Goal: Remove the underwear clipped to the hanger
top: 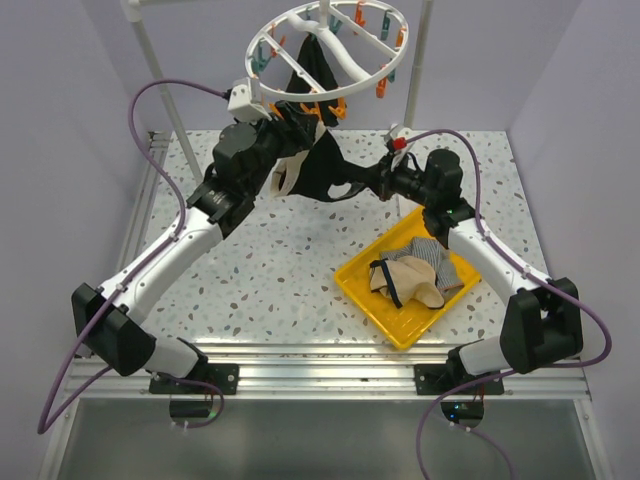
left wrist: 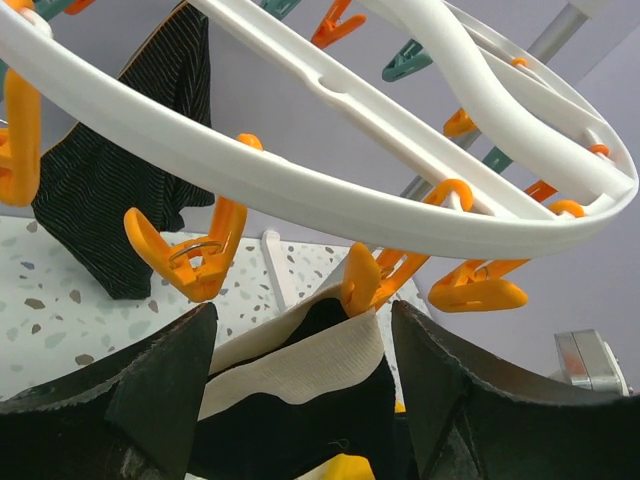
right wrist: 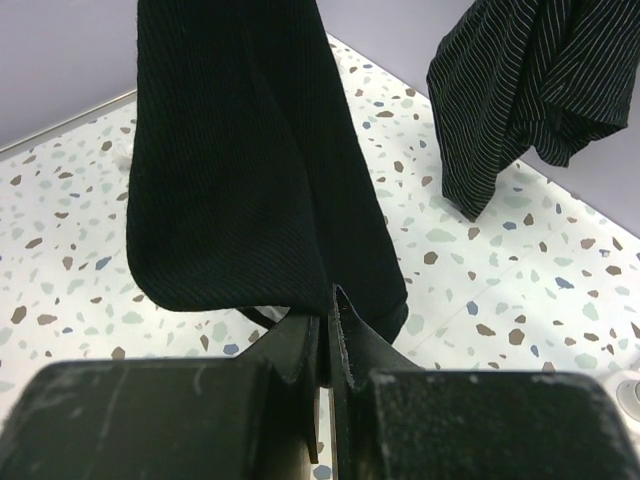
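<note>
The white ring hanger (top: pixel 330 40) hangs above the table's back, its orange and teal pegs dangling. One black underwear (top: pixel 322 168) stays clipped by an orange peg (left wrist: pixel 360 282); its beige waistband (left wrist: pixel 300 365) lies between the spread fingers (left wrist: pixel 150 390) of my left gripper (left wrist: pixel 305 345), which is open just under the ring (left wrist: pixel 330 200). My right gripper (right wrist: pixel 330 300) is shut on the lower edge of this black underwear (right wrist: pixel 240 160), pulling it right. Another black striped underwear (top: pixel 313 65) hangs from the ring's far side.
A yellow tray (top: pixel 400 325) sits at the front right, holding a beige underwear (top: pixel 410 285) and a grey striped one (top: pixel 440 260). White upright poles (top: pixel 165 100) (top: pixel 418 60) flank the hanger. The speckled table (top: pixel 270 270) has metal rails at its edges.
</note>
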You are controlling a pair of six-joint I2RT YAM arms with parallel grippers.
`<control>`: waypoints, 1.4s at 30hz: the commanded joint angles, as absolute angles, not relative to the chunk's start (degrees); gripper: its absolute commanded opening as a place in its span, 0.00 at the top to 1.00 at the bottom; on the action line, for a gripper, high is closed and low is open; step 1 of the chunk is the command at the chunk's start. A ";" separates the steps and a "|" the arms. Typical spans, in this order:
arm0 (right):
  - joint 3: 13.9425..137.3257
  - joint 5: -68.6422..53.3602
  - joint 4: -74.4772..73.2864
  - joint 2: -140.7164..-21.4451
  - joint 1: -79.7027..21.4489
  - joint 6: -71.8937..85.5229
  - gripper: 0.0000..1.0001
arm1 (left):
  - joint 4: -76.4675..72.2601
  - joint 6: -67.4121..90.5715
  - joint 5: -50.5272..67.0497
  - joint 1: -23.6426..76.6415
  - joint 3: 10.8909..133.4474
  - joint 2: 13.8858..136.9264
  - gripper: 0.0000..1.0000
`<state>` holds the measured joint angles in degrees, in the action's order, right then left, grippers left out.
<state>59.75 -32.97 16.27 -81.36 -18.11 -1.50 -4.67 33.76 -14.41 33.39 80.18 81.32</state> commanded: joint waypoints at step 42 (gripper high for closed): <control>59.85 -32.61 20.21 -82.53 -19.86 -1.93 1.00 | -10.72 32.43 -16.70 33.22 89.12 87.10 0.81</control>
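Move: Just ahead of the left hand, about 3 cm forward, 4 cm to its right and 3 cm up, is the orange clip gripping the dark underwear. The white rim runs roughly 3 cm above that clip; another orange clip sits about 8 cm to its left and 1 cm higher, a third some 5 cm to its right. From the right hand, which already holds the underwear's lower edge, the gripped clip is around 5 cm forward, 16 cm left and 16 cm above. Easing up and forward under the hanger's near rim, the left hand travels about 3.5 cm in all, with a slight drift right and pausing once early on, to bring its open fingers around the orange clip on the dark underwear; it then stops advancing and closes them onto the clip from both sides. The shut right hand keeps its pinch on the cloth and shifts about 1 cm left. ##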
